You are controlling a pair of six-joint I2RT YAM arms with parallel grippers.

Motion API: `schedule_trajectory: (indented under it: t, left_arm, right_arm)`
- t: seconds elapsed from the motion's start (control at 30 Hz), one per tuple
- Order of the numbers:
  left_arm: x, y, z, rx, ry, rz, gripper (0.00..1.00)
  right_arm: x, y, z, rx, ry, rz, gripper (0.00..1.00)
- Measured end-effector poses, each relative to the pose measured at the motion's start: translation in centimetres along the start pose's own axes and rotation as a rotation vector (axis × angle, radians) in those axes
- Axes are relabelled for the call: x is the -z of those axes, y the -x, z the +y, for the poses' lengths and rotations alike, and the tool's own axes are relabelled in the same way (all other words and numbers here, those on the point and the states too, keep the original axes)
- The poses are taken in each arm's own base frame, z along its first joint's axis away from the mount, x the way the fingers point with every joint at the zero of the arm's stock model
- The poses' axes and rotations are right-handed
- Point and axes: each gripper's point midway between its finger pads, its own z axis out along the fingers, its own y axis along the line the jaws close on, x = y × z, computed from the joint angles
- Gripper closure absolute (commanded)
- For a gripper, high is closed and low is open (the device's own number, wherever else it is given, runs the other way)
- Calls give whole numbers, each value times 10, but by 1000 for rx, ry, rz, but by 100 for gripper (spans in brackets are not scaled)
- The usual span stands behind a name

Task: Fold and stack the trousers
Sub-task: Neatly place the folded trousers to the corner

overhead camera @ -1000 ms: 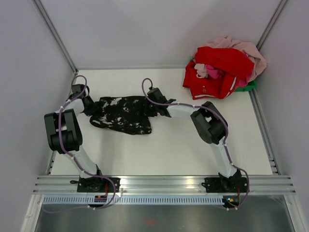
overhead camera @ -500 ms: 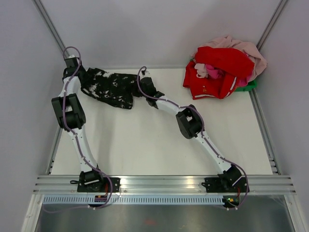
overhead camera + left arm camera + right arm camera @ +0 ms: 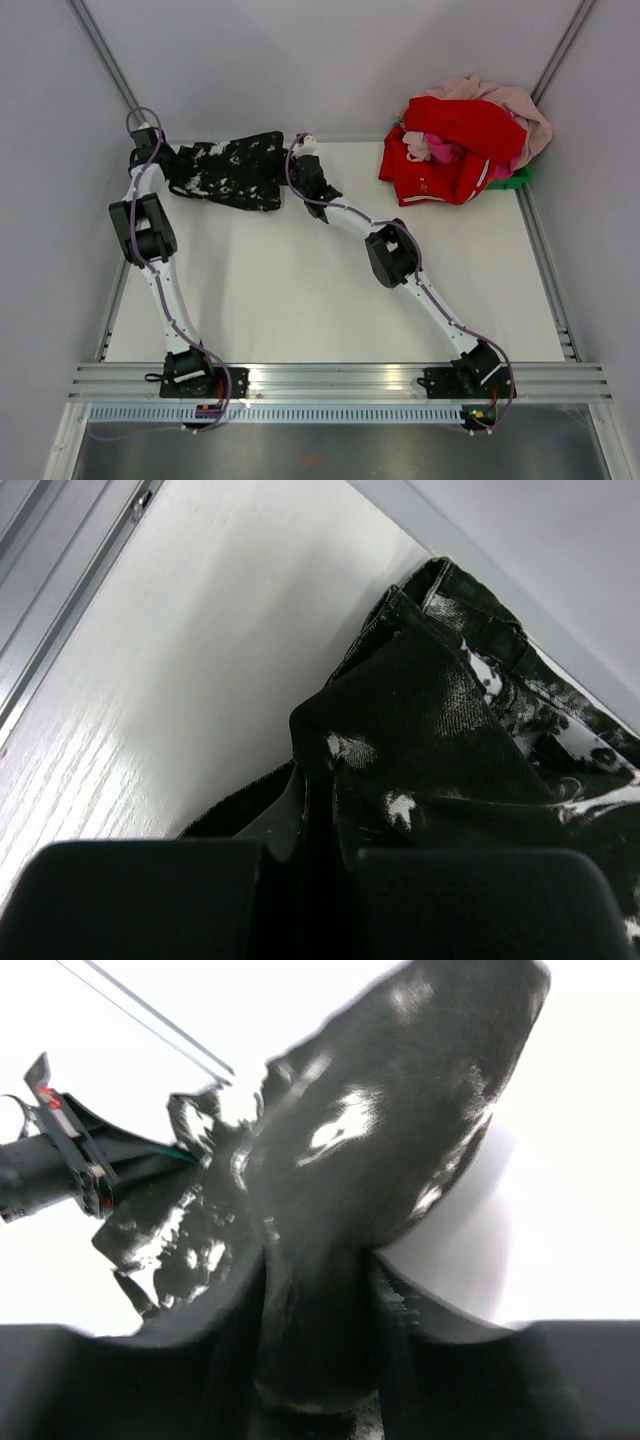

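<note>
The black trousers with white blotches (image 3: pixel 228 170) hang stretched between my two grippers at the far left of the table, near the back wall. My left gripper (image 3: pixel 167 162) is shut on their left end; the cloth fills the right part of the left wrist view (image 3: pixel 440 740). My right gripper (image 3: pixel 293 160) is opening at their right end, and the right wrist view shows the fabric (image 3: pixel 370 1150) bunched between the fingers. The lower edge of the trousers droops toward the table. How many layers are folded cannot be told.
A heap of red, pink and pale clothes (image 3: pixel 465 140) lies on a green bin (image 3: pixel 515 178) at the back right. Grey walls with metal posts close the back and sides. A metal rail (image 3: pixel 340 380) runs along the near edge.
Both grippers have carried the trousers from the table's left middle up and back toward the far left corner. The arms are stretched out further and the cloth is lifted.
</note>
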Motion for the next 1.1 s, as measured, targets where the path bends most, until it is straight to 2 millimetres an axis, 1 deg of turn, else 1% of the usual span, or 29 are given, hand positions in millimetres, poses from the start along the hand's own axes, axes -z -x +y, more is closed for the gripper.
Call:
schedule_trajectory:
  t: [0.03, 0.07, 0.13, 0.17, 0.23, 0.27, 0.3, 0.37, 0.43, 0.5, 0.53, 0.63, 0.73, 0.8, 0.9, 0.93, 0.97, 1.0, 1.03, 1.07, 1.1]
  left_arm:
    - [-1, 1, 0, 0, -2, -3, 97]
    - [-3, 4, -1, -1, -4, -10, 97]
    - [-9, 6, 0, 0, -6, -18, 96]
    - [-11, 8, 0, 3, -8, -23, 95]
    - [-13, 10, 1, 10, -8, -29, 94]
    - [-13, 11, 0, 14, -9, -32, 87]
    - [-13, 11, 0, 15, -9, -33, 84]
    - [-14, 13, 0, 15, -12, -38, 80]
    - [-16, 17, -2, 13, -17, -50, 79]
    - [-18, 19, -1, 12, -11, -58, 79]
    - [-18, 19, 0, 13, -6, -61, 80]
    - [-19, 20, 2, 18, 4, -66, 88]
    - [-20, 23, 8, 42, 36, -81, 92]
    - [-19, 27, 14, 67, 56, -93, 98]
    - [-18, 33, 26, 102, 90, -111, 98]
    - [-18, 35, 31, 111, 101, -118, 92]
    - [-17, 38, 36, 116, 109, -124, 84]
    - [-16, 41, 40, 120, 113, -129, 72]
    - [-16, 43, 43, 121, 111, -133, 47]
    - [-16, 46, 46, 112, 106, -139, 38]
    - [-15, 49, 47, 106, 96, -145, 31]
  right_arm:
    - [-1, 7, 3, 10, 10, -20, 44]
    - [-2, 13, 4, 20, 18, -38, 34]
    - [-2, 24, 6, 43, 36, -69, 25]
    - [-2, 26, 6, 55, 41, -74, 16]
    - [-2, 29, 3, 78, 47, -69, 10]
    - [-1, 29, 1, 88, 51, -57, 7]
    - [0, 29, 0, 93, 54, -45, 6]
    - [4, 29, -4, 95, 56, -14, 6]
    - [12, 31, -2, 93, 66, 24, 6]
    - [21, 39, 2, 94, 73, 48, 6]
    - [24, 44, 7, 98, 80, 53, 6]
    - [30, 71, 26, 116, 111, 38, 5]
    - [35, 93, 45, 127, 141, 9, 5]
    - [37, 100, 53, 128, 152, 0, 5]
    - [38, 98, 54, 120, 158, 10, 5]
    - [38, 95, 52, 115, 156, 22, 5]
    - [39, 91, 50, 110, 153, 33, 5]
    - [39, 87, 48, 107, 149, 44, 5]
    - [39, 85, 46, 105, 146, 51, 5]
    - [40, 82, 45, 103, 143, 59, 5]
    - [40, 80, 44, 102, 143, 65, 5]
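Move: The folded trousers are stretched between both hands at the back of the table, their middle about 18 cm to the right and level with the left hand, 2 cm lower. The table's far-left corner, where they are going, lies some 8 cm ahead and 3 cm left of the left hand, 4 cm below it. From the right hand the trousers' middle is roughly 17 cm left, 1 cm back and 5 cm down. The trousers' right edge comes free as the right fingers, already loosening, spread wide; that hand lifts about 9 cm, drifts left a few centimetres and turns slightly counter-clockwise. Their left edge stays with the left hand, which nudges it 2 cm forward, then drags it about 6 cm left towards the side of the table, turning some 10 degrees counter-clockwise before its fingers part at the end. ##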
